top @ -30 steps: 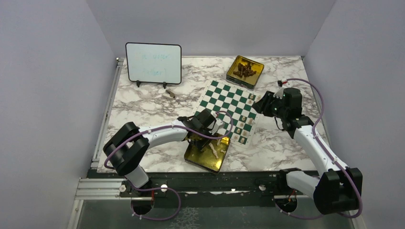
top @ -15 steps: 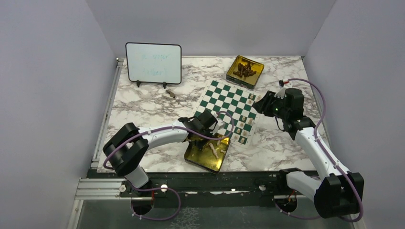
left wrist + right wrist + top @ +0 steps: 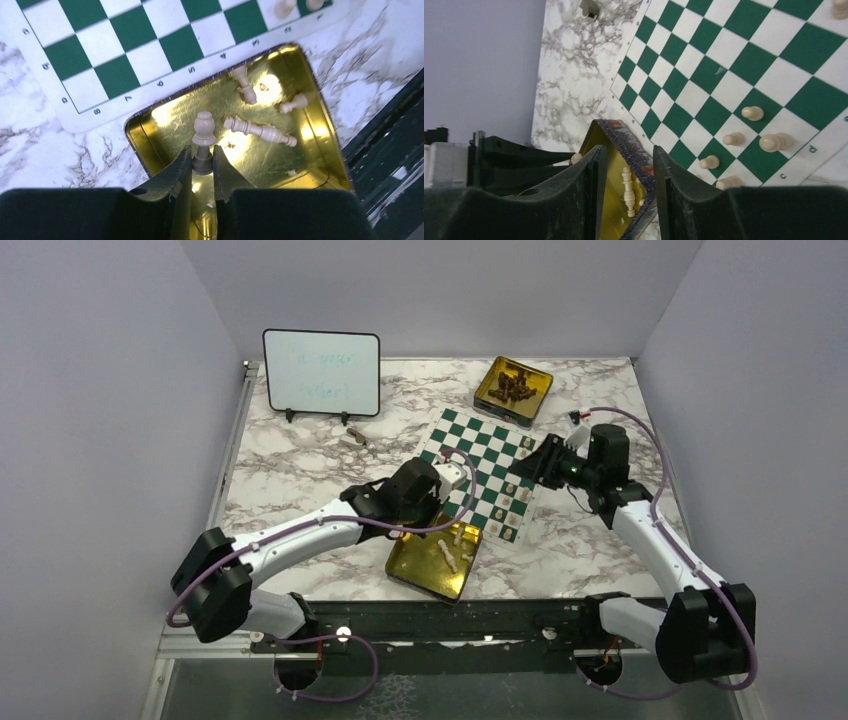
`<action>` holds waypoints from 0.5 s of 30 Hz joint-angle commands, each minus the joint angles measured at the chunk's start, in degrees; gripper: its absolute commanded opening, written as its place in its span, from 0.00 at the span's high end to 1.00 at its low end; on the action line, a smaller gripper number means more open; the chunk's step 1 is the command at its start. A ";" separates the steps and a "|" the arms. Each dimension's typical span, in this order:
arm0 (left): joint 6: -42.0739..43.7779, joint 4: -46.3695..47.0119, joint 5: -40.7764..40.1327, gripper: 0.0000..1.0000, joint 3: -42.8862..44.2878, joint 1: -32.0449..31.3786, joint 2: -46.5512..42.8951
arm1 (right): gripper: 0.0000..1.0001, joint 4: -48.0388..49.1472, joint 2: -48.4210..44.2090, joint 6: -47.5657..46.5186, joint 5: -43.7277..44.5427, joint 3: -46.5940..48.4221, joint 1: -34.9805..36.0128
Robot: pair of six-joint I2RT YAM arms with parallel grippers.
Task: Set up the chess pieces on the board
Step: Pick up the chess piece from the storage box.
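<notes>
The green and white board [image 3: 462, 445] lies right of centre, with several pale chess pieces [image 3: 514, 502] along its right edge. My left gripper [image 3: 202, 157] is shut on the base of a cream bishop [image 3: 204, 129], held upright above the near gold tin [image 3: 145, 142]. Three more cream pieces [image 3: 260, 131] lie in that tin. From above, the left gripper [image 3: 438, 502] hangs over the tin's far edge by the board's near corner. My right gripper [image 3: 530, 462] hovers over the board's right side, open, nothing between its fingers [image 3: 594, 170]; standing pieces [image 3: 752, 113] show beside it.
A black-framed whiteboard [image 3: 321, 373] stands at the back left. A second gold tin [image 3: 513, 388] with dark pieces sits behind the board. A small pale object [image 3: 353, 438] lies on the marble left of the board. The near tin [image 3: 432, 562] is close to the table's front edge.
The left jaws have closed on the bishop in the tin and the arm has lifted and stretched toward the board. The right gripper has shifted left over the board.
</notes>
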 commanded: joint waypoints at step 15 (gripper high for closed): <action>-0.52 14.01 7.78 0.95 -6.61 -0.22 -11.56 | 0.55 14.74 9.98 11.25 -15.17 0.04 17.07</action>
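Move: The left gripper already holds the chess piece above the storage box. From the right hand, that piece is about 16 cm to the left, 9 cm back and 6 cm lower; the board's middle is some 9 cm to the left, 1 cm ahead and 16 cm below. From the left hand, the open right gripper is about 16 cm right, 10 cm ahead and 7 cm up, the storage box's middle 7 cm back, 1 cm left and 9 cm below. Swing the open right gripper across the board towards the held chess piece, left about 10 cm and back some 6 cm at nearly level height, turning it some 25 degrees counter-clockwise. Meanwhile lift the left gripper about 5 cm with a slight shift right, easing to a stop, tipping its fingers upward towards the right hand and keeping the piece pinched. ##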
